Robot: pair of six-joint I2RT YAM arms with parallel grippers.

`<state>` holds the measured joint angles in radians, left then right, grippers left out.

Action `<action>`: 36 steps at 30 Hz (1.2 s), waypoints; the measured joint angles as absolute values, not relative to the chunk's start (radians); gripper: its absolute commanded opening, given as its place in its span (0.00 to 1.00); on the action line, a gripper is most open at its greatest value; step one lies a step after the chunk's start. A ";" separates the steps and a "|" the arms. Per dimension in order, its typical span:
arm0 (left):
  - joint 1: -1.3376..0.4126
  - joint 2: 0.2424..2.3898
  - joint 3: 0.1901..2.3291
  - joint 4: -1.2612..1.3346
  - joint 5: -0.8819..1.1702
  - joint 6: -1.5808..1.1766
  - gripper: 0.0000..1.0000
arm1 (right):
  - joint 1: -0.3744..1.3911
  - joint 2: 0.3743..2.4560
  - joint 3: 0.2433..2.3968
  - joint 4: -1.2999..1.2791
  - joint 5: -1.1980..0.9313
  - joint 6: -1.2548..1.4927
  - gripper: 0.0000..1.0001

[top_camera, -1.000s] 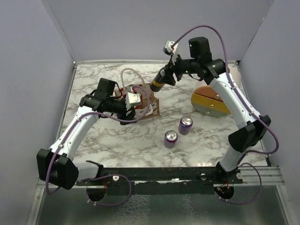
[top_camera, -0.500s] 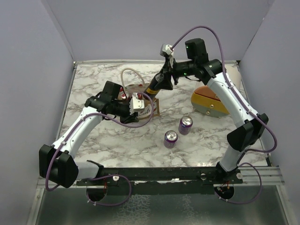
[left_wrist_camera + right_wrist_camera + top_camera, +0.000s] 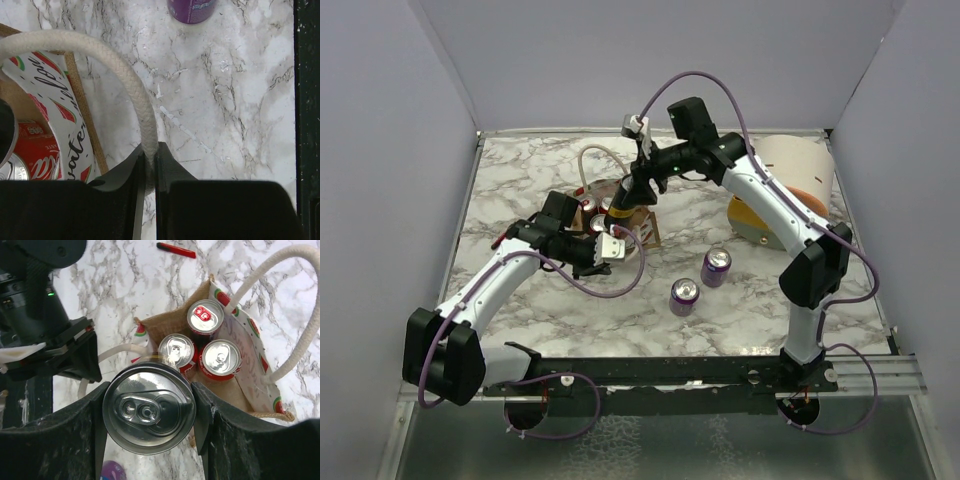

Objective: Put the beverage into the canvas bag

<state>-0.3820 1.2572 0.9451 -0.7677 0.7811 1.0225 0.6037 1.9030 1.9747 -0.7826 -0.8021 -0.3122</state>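
Observation:
The beverage is a dark can [image 3: 145,405] with a silver top. My right gripper [image 3: 149,412] is shut on its sides and holds it tilted just above the open mouth of the canvas bag [image 3: 235,390]. Three red cans [image 3: 205,317] stand inside the bag. From above, the held can [image 3: 624,198] hangs at the bag's [image 3: 645,230] far edge under the right gripper [image 3: 636,183]. My left gripper [image 3: 149,159] is shut on the bag's white rope handle [image 3: 125,75], on the bag's near side [image 3: 610,246].
Two purple cans [image 3: 717,267] [image 3: 683,297] stand on the marble table right of the bag. A peach-and-yellow domed container [image 3: 765,222] sits at the back right. The bag's other rope handle [image 3: 592,158] loops toward the back. A small red object [image 3: 175,249] lies left of the bag.
The right arm swung left and lowered the can from behind the bag to just over its mouth. The left gripper shut on the rope handle.

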 measured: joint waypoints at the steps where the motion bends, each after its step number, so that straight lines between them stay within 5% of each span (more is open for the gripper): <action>1: -0.382 1.257 0.941 -0.765 0.781 1.030 0.11 | 0.608 1.913 1.983 -0.780 -0.791 -0.308 0.01; 36: -0.382 1.253 0.907 -0.741 0.792 1.092 0.10 | 0.692 2.059 2.007 -0.794 -0.435 -0.318 0.01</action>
<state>-0.3820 1.2526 0.9066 -0.7410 0.7921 1.0916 0.6922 2.0586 2.0071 -0.7940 -0.4351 -0.3183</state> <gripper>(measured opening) 0.120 0.587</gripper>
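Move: The black can in the right fingers is bound for the canvas bag, whose middle lies about 3 cm ahead, 4 cm left and 20 cm below the right hand. Three cans already stand in it, their middle some 3 cm ahead, 7 cm left and 21 cm down. The pinched handle is about 9 cm back, 4 cm left and 13 cm down. From the left hand, the bag's middle is roughly 11 cm ahead, level sideways and 7 cm below. The black can, still gripped near its top by the right hand, goes forward about 4 cm over the bag while starting to sink, then almost straight down into the mouth beside the three cans, nearly 9 cm lower in all. The right fingers tip some 15 degrees further down and turn slightly clockwise; the left hand keeps the near handle pinched and stays put. ##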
